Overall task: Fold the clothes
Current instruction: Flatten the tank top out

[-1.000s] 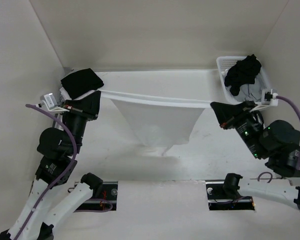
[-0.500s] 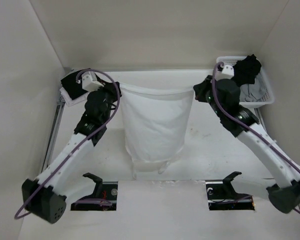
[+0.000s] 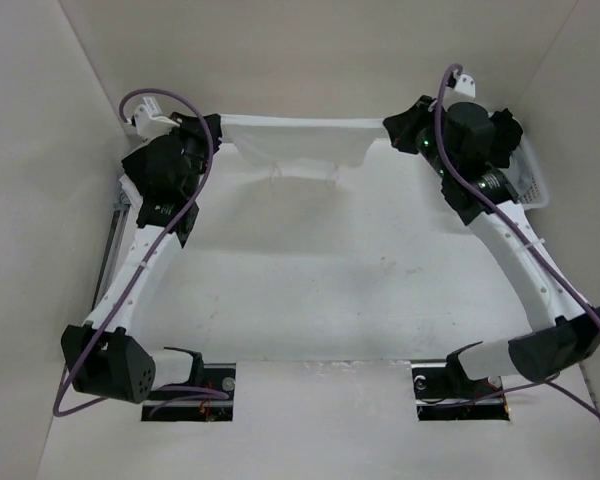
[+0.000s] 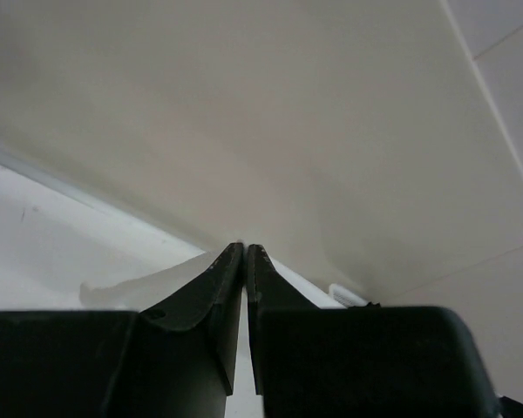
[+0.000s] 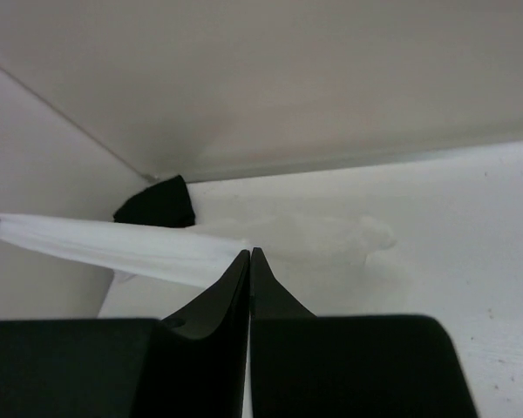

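Observation:
The clothes, a thin white camisole [image 3: 298, 143], hang stretched in a short band near the back wall, thin straps dangling beneath. My left gripper [image 3: 216, 127] is shut on its left end and my right gripper [image 3: 390, 126] on its right end. In the right wrist view the white fabric [image 5: 113, 244] runs taut from the left edge into the shut right gripper [image 5: 249, 251]. The left wrist view shows the left gripper [image 4: 244, 246] with jaws pressed together and pale cloth [image 4: 170, 277] just beyond them. Most of the garment is hidden there.
A black garment [image 3: 140, 165] lies at the far left, partly under my left arm, and shows as the dark garment [image 5: 157, 202] in the right wrist view. A white lattice basket [image 3: 532, 185] with dark garments [image 3: 507, 130] stands at the far right, behind my right arm.
Both arms have reached from the near sides of the table to the back wall, carrying the camisole from mid-table to the far edge. It still hangs stretched.

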`<state>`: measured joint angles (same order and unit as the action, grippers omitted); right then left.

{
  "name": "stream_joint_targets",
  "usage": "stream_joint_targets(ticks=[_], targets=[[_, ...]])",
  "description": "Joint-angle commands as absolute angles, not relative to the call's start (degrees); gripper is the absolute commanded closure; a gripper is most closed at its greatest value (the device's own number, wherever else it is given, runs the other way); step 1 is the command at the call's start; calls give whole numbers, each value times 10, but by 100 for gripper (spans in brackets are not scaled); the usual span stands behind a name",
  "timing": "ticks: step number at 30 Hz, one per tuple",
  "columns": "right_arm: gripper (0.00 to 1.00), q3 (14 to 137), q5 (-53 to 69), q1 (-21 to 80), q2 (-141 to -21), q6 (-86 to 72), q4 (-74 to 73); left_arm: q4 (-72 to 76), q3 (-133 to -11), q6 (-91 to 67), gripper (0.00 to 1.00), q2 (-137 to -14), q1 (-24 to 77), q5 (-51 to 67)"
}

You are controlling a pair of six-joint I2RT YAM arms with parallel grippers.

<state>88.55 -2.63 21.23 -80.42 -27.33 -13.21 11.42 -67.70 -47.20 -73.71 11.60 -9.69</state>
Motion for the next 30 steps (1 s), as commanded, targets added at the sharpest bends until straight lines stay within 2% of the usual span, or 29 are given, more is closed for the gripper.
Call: stream_joint_targets(ticks=[1,12,18,25,30], targets=[[97,872,-13,217,-754,-267,-107,150,-668,-479,95,-696,116,-73],[97,471,-25,231,-625,-364,13,197,-365,-493,94,-602,147,-91],[98,289,-25,282,-558,-438,31,145,-195,-504,94,-493,152,-80],[98,172,-58,402,-429,-524,-59,-39,-97,-560,94,-316,174,-65],[97,172,-75,452,-395,-549,-91,-81,-102,-565,94,-286,177,-79]])
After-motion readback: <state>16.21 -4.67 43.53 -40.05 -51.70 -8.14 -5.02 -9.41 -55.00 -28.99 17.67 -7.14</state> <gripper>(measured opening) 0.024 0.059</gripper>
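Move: The tank top hangs stretched between the hands by its two hem corners. The open patch of table where it will be laid is centred about 17 cm back, 14 cm to the right and 39 cm below the left hand; from the right hand that is roughly 15 cm back, 15 cm left and 40 cm below. The black folded cloth lies some 3 cm ahead, 13 cm left and 37 cm below the left hand. The white basket sits about 5 cm ahead, 23 cm right and 35 cm below the right hand. Both hands keep their pinch on the hem corners and swing the tank top down and back onto the table. After a slight lift they drop together by some 30 cm, then sweep back low towards the bases, just over 20 cm in all, with the fingers tipping down about 30 degrees. ##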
